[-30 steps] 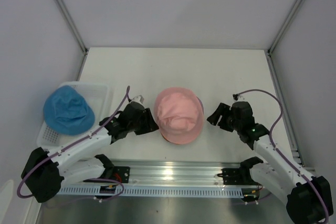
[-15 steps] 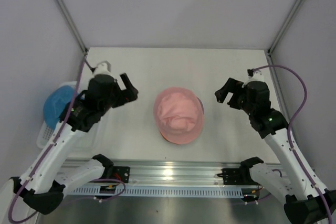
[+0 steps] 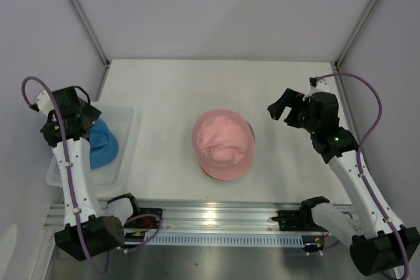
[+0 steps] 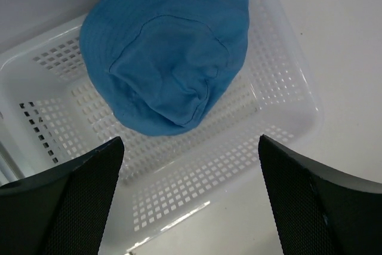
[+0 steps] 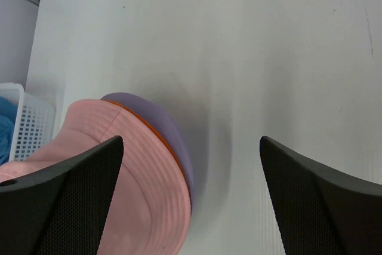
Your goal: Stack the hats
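A pink hat [image 3: 223,143] lies at the table's middle on top of a pile. The right wrist view shows the pink hat [image 5: 101,165] over a thin orange hat edge [image 5: 156,131] and a purple hat brim [image 5: 161,114]. A blue hat [image 4: 167,58] lies in the white mesh basket [image 4: 274,94] at the left; from above the blue hat [image 3: 104,147] is partly hidden by my left arm. My left gripper [image 3: 86,113] hangs open above the basket, its jaws [image 4: 188,147] empty. My right gripper [image 3: 281,105] is open and empty, right of the pile and apart from it [image 5: 191,144].
The basket [image 3: 126,137] sits at the table's left edge, close to the left wall. Frame posts rise at both back corners. The arms' mounting rail [image 3: 216,218] runs along the near edge.
Both grippers have opened wide and drawn away from the pink hat. The left arm has swung left and up over the basket; the right arm has lifted back and to the right.
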Motion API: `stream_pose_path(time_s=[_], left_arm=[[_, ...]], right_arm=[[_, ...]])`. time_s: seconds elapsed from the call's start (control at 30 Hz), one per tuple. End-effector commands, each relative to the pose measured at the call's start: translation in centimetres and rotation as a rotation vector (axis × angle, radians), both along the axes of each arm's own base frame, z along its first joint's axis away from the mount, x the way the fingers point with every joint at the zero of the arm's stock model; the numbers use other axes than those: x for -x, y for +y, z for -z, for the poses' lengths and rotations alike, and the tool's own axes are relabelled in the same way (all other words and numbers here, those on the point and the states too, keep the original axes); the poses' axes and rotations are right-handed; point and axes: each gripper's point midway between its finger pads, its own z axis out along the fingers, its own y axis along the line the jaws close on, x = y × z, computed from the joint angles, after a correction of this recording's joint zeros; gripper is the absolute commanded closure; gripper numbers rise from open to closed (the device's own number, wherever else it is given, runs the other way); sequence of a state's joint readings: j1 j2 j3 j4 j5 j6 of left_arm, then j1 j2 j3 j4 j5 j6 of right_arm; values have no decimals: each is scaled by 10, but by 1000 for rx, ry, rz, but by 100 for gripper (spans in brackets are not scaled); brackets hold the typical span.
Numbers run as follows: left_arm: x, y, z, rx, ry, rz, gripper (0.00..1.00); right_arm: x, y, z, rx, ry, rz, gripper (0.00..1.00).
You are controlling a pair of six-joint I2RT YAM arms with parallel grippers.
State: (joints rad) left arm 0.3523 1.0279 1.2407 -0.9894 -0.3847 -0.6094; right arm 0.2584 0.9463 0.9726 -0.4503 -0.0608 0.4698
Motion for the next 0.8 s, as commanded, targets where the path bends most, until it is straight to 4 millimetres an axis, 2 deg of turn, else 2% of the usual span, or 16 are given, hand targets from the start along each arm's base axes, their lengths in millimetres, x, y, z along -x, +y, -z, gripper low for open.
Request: stream_pose_path(time_s=[0.0, 0.03, 0.13, 0.17, 0.23, 0.3, 0.33, 0.4, 0.53, 0.57, 0.63, 0.67, 0.77], left_arm=[[-20, 16, 3, -42, -34, 23, 5], [-29, 20, 11, -41, -15, 23, 5], [-36, 31, 26, -60, 51, 6, 8], [-39, 35, 37, -53, 98, 2, 9], [-45, 44, 41, -81, 125, -3, 18], [-53, 48, 50, -91, 155, 17, 20], [-58, 52, 46, -103, 143, 17, 20], [-63, 56, 53, -102, 172, 12, 19], [-79, 61, 51, -133, 126, 35, 20], [-82, 62, 52, -135, 122, 41, 29], [-87, 64, 58, -132, 129, 42, 39], [-87, 64, 61, -130, 139, 42, 49], [-92, 67, 75, -125, 175, 51, 62]], right_arm=[[-10, 7, 2, -10, -25, -36, 0], [-12, 8, 2, -11, -26, -44, 0], [-18, 9, 4, -10, -40, -44, 0], [-22, 10, 0, -13, -67, -41, 0], [-28, 3, 7, 4, -78, -9, 0], [-35, 0, 9, 10, -92, 12, 0], [-37, -2, 11, 8, -93, 22, 0], [-43, -5, 13, -5, -99, 34, 0], [-51, 0, 20, -39, -80, 3, 1], [-52, -2, 20, -42, -78, 6, 0], [-54, -1, 20, -47, -75, -2, 0], [-55, -2, 20, -48, -75, -2, 0], [-54, -4, 16, -54, -80, 3, 1]])
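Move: The blue hat slumps in the white basket, its middle some 6 cm ahead of the left hand, 4 cm to its left and about 15 cm below. The basket's middle is about 3 cm nearer the base and 3 cm to the right of the hat's. The stack under the pink hat stands level with the left hand, about 43 cm to its right. From the right hand the blue hat is roughly 61 cm left and 2 cm back. Forward, down and to the left, the left hand reaches about 12 cm towards the blue hat, tipping some 10 degrees further down; it sinks first, then levels off over the hat while its wide-open fingers close to under half. Contact isn't clear. The right hand, still wide open and empty, eases about 6 cm forward and down. ##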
